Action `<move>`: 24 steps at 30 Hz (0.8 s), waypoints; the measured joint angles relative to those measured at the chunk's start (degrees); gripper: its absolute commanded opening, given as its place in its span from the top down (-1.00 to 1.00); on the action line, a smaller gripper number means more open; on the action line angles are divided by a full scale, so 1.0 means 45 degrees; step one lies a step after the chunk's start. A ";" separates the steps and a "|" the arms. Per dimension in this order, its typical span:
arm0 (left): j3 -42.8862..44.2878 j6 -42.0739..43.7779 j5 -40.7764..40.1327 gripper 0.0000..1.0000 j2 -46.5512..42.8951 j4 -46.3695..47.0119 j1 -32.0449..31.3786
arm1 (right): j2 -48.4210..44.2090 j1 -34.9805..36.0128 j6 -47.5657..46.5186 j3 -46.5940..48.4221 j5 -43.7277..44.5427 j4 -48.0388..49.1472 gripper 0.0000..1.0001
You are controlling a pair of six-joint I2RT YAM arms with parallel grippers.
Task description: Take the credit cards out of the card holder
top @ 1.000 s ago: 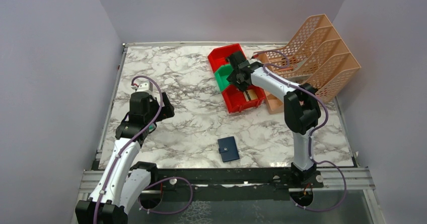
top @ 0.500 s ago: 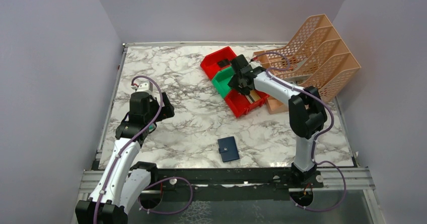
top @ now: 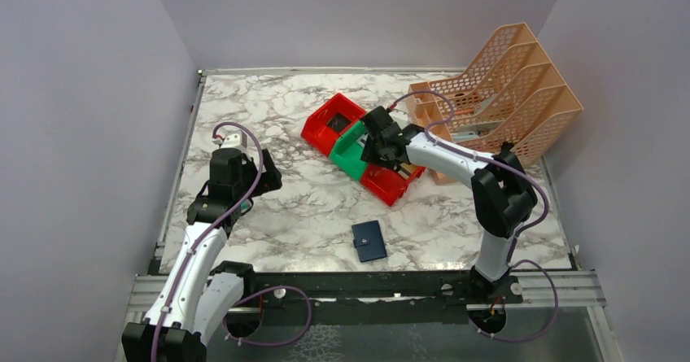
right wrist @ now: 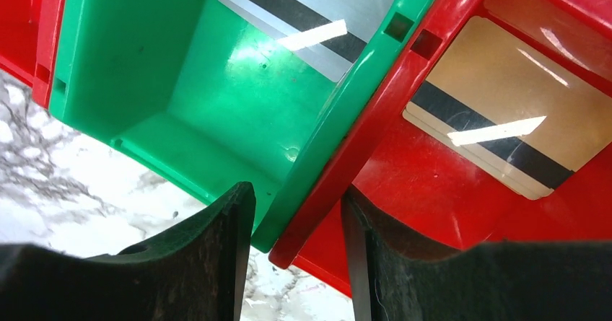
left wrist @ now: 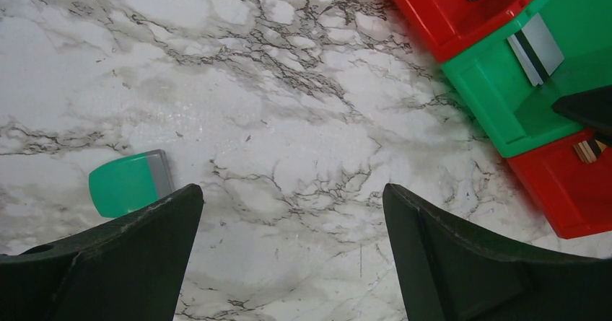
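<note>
The navy card holder (top: 369, 241) lies closed on the marble near the front edge, away from both grippers. A silver-grey credit card (right wrist: 317, 18) lies in the green bin (top: 351, 152), a gold one (right wrist: 505, 112) in the near red bin (top: 390, 181), and a black one (top: 336, 121) in the far red bin (top: 321, 130). My right gripper (right wrist: 299, 195) is shut across the joined walls of the green and near red bins. My left gripper (left wrist: 292, 195) hovers wide open over bare marble at the left, holding nothing.
A small teal block (left wrist: 130, 182) lies just left of my left fingers. A tan mesh file rack (top: 504, 93) stands at the back right, close behind my right arm. Purple walls enclose the table on three sides.
My right gripper has dragged the row of bins left and nearer, turning it as it went. The left arm and the card holder have not moved.
</note>
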 measured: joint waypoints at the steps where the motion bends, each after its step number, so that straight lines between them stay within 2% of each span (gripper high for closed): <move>1: 0.0000 0.0000 0.0000 -0.98 0.0010 0.0005 0.0000 | -0.0053 0.0102 -0.0189 -0.0112 -0.0039 0.0087 -0.01; 15: 0.0000 0.0000 0.0000 -0.98 0.0068 0.0000 0.0000 | -0.1831 0.1268 -0.3934 -0.3021 -0.1710 0.2069 -0.01; 24: 0.0000 0.0000 0.0000 -0.98 0.0068 0.0000 0.0000 | -0.2433 0.1360 -0.6679 -0.3735 -0.2059 0.2652 -0.01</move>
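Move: Between the right fingertips is the shared wall of the green bin and near red bin. The card holder, towards which they are drawn, lies about 18 cm back and in line sideways. From this hand, the green bin's middle is some 6 cm ahead and 3 cm left, the near red bin's level and 6 cm right, and the far red bin's 13 cm ahead and 8 cm left. From the left hand, the card holder is about 25 cm right, 9 cm back. Dragging the row of bins back towards the card holder, the right hand keeps its pinch on the wall between the green and near red bins and travels about 7 cm. All along, it turns counter-clockwise by some 35 degrees, still turning after the backward pull has eased to a stop; the finger opening stays the same. ##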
